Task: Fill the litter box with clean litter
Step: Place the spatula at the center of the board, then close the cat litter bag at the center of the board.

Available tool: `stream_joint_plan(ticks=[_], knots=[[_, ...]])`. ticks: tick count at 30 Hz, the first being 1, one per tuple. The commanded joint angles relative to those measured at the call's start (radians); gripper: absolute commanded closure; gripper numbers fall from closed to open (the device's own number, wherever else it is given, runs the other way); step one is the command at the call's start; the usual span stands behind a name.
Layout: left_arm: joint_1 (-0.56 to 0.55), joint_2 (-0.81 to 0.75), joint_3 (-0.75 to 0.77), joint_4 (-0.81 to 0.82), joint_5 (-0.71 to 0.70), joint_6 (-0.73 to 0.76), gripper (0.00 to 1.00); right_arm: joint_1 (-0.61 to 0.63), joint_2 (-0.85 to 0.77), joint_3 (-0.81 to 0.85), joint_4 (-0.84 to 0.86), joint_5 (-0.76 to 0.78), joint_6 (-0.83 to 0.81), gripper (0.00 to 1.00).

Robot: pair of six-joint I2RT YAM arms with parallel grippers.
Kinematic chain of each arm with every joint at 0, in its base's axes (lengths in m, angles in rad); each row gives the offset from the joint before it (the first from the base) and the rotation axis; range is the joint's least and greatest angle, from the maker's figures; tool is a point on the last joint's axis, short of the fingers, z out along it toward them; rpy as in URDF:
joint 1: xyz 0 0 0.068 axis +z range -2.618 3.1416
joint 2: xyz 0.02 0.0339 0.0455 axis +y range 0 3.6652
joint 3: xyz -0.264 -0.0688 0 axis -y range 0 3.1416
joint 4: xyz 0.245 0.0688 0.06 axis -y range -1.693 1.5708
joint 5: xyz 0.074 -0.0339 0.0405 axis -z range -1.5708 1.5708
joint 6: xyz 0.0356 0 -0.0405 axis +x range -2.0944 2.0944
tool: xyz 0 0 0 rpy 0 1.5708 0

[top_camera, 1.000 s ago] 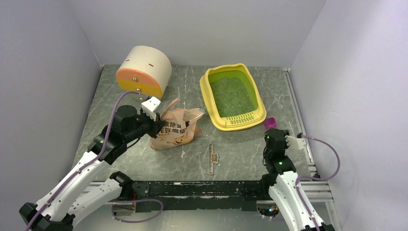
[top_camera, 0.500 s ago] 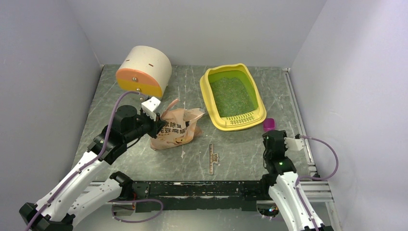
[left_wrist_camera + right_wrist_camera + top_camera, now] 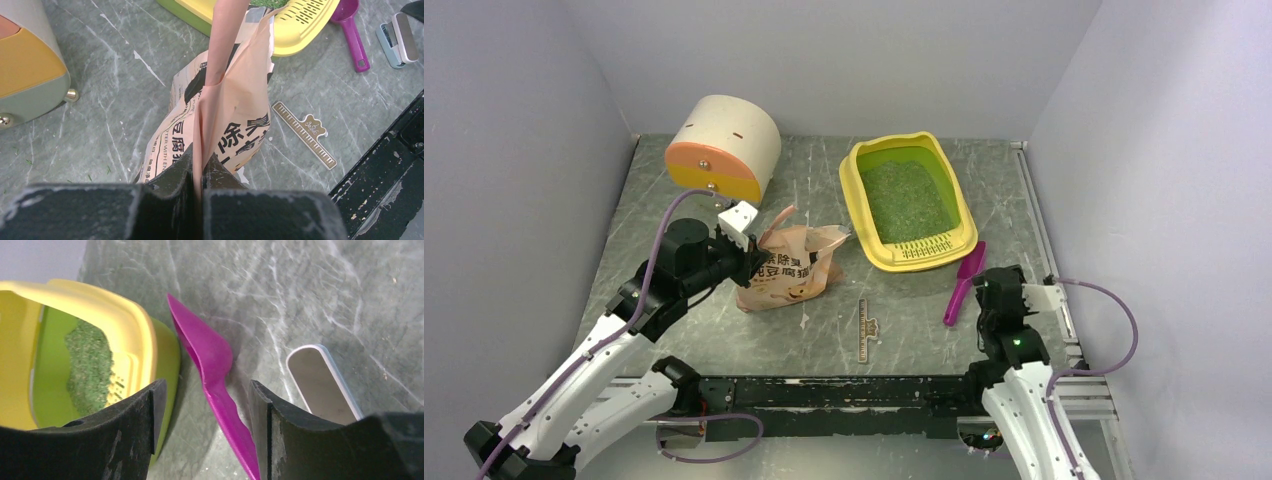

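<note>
The yellow litter box (image 3: pixel 862 212) with its lime-green pan stands at the back right of the table. The clean litter (image 3: pixel 907 198) covers its floor as a greenish speckled layer. In the right wrist view the litter box (image 3: pixel 127 327) and the litter (image 3: pixel 90 365) lie to the left. My right gripper (image 3: pixel 207 390) is open just above the table, with the magenta scoop (image 3: pixel 210 355) between its fingers, close to the right one. The scoop (image 3: pixel 965 283) lies flat beside the box. My left gripper (image 3: pixel 198 170) is shut on a fold of the pink printed bag (image 3: pixel 235 115), which stands left of the box.
A cream-and-orange cylindrical container (image 3: pixel 724 148) sits at the back left. A gold ruler-shaped clip (image 3: pixel 863 328) lies in front of the bag. A grey-and-white clip (image 3: pixel 322 385) rests right of the scoop. Walls close in the table on three sides.
My right jaws have opened and the scoop has dropped flat onto the table, its handle pointing towards the near edge. The left arm and the bag have not moved.
</note>
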Motion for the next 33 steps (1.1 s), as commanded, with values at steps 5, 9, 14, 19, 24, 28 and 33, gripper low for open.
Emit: stream_joint_plan(ticks=[5,9,14,19,24,28,33], knots=[[0.003,0.009,0.01,0.024,0.026,-0.007,0.95,-0.005,-0.071,0.197,0.148,-0.194,-0.393,0.36],[0.003,0.025,0.026,0.017,0.029,0.004,0.95,-0.006,-0.07,0.157,0.547,-0.766,-0.653,0.36],[0.003,0.022,0.037,0.017,0.029,0.017,0.95,0.0,0.205,0.083,1.097,-1.383,-0.596,0.35],[0.004,-0.01,0.017,0.017,0.038,0.02,0.95,0.07,0.489,0.224,0.959,-1.555,-0.887,0.24],[0.004,-0.034,-0.004,0.025,0.06,0.019,0.95,0.191,0.644,0.378,0.64,-1.607,-1.394,0.14],[0.004,-0.027,0.005,0.012,0.061,0.021,0.95,0.245,0.738,0.406,0.672,-1.59,-1.484,0.09],[0.004,-0.015,0.016,0.005,0.07,0.048,0.95,0.28,0.872,0.448,0.728,-1.575,-1.512,0.05]])
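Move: The litter bag I head for stands about 43 cm to the left of my right hand, some 4 cm farther out and roughly level in height. The released spatula lies about 6 cm left, 3 cm ahead and 9 cm below; the litter box sits some 17 cm left and 19 cm ahead, the bag clip about 27 cm left and 7 cm back. From my left hand the bag's middle is 4 cm right, 4 cm ahead, about 15 cm below. I lift my empty right hand steeply off the spatula, swing it about 30 cm left past the near end of the litter box towards the bag's open side, then let it sink from the top of the arc to about 10 cm above its start. On the way the wrist swings round some 120 degrees counter-clockwise and the fingers spread to nearly full width. My left hand keeps its pinch on the bag's rim. ##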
